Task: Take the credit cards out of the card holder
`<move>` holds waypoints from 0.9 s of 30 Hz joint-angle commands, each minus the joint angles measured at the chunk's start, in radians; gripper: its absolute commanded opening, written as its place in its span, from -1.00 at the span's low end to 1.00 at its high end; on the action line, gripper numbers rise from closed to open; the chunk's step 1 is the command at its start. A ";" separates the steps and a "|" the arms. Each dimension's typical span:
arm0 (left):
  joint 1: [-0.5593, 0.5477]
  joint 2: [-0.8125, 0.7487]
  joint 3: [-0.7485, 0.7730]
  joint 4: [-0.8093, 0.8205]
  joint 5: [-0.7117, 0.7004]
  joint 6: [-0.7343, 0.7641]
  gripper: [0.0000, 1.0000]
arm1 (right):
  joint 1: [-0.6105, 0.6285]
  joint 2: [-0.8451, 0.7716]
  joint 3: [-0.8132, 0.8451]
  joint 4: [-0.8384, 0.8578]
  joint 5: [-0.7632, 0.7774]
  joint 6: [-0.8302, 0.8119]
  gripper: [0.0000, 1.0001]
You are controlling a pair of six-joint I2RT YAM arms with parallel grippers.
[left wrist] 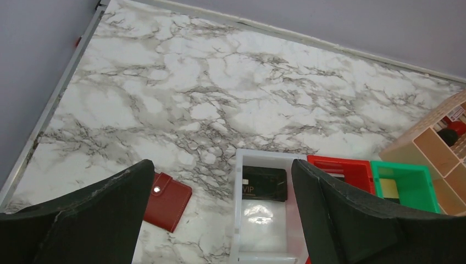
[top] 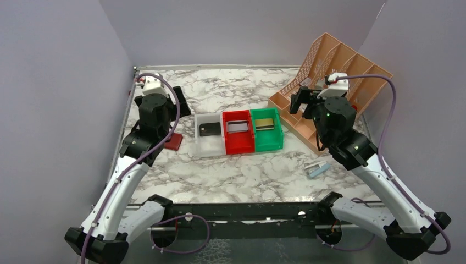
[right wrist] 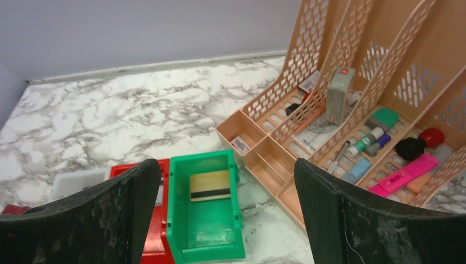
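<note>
The card holder (top: 173,141) lies shut on the marble, dark red with a snap, under my left arm; in the left wrist view it (left wrist: 166,201) lies left of the white bin (left wrist: 237,214). A black card (top: 209,128) (left wrist: 264,183) lies in the white bin. A grey card (top: 238,127) lies in the red bin (top: 236,144). A gold card (top: 265,124) (right wrist: 210,185) lies in the green bin (right wrist: 176,220). My left gripper (top: 180,102) (left wrist: 222,165) is open and empty above the table. My right gripper (top: 299,99) (right wrist: 226,165) is open and empty above the peach desk organizer.
A peach desk organizer (top: 335,71) (right wrist: 351,110) with pens, markers and small items stands at the back right. A small blue-grey item (top: 317,168) lies on the marble at the right. Grey walls close the table on the left, back and right.
</note>
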 commanded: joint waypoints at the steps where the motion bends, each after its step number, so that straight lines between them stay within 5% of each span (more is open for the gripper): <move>1: 0.030 -0.024 -0.068 0.060 0.002 -0.012 0.97 | -0.086 -0.041 -0.100 0.027 -0.179 0.027 0.93; 15: 0.117 -0.079 -0.346 0.106 -0.009 -0.195 0.97 | -0.298 -0.057 -0.406 0.053 -0.856 0.085 0.99; 27: 0.171 0.079 -0.378 0.054 -0.090 -0.293 0.97 | 0.041 0.260 -0.309 -0.043 -0.722 0.174 0.98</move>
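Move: The card holder lies almost under my left hand, about 4 cm to its left, perhaps 1 cm ahead and some 31 cm below. Roughly 14 cm to this hand's right and 3 cm ahead stands the white bin. From my right hand the card holder is about 54 cm left, 2 cm ahead and 36 cm down. Nearer that hand are the green bin, 13 cm left and 4 cm ahead, and the red bin, 25 cm left and 4 cm ahead. I bring both empty, wide-open hands down: my left hand sinks about 16 cm and drifts left over the card holder, tipping down and turning counter-clockwise some 15 degrees each. My right hand dives about 22 cm, then swings left and somewhat back, to above the near side of the green bin, towards the card holder, its fingers tipping down and turning counter-clockwise by roughly 35 degrees. ##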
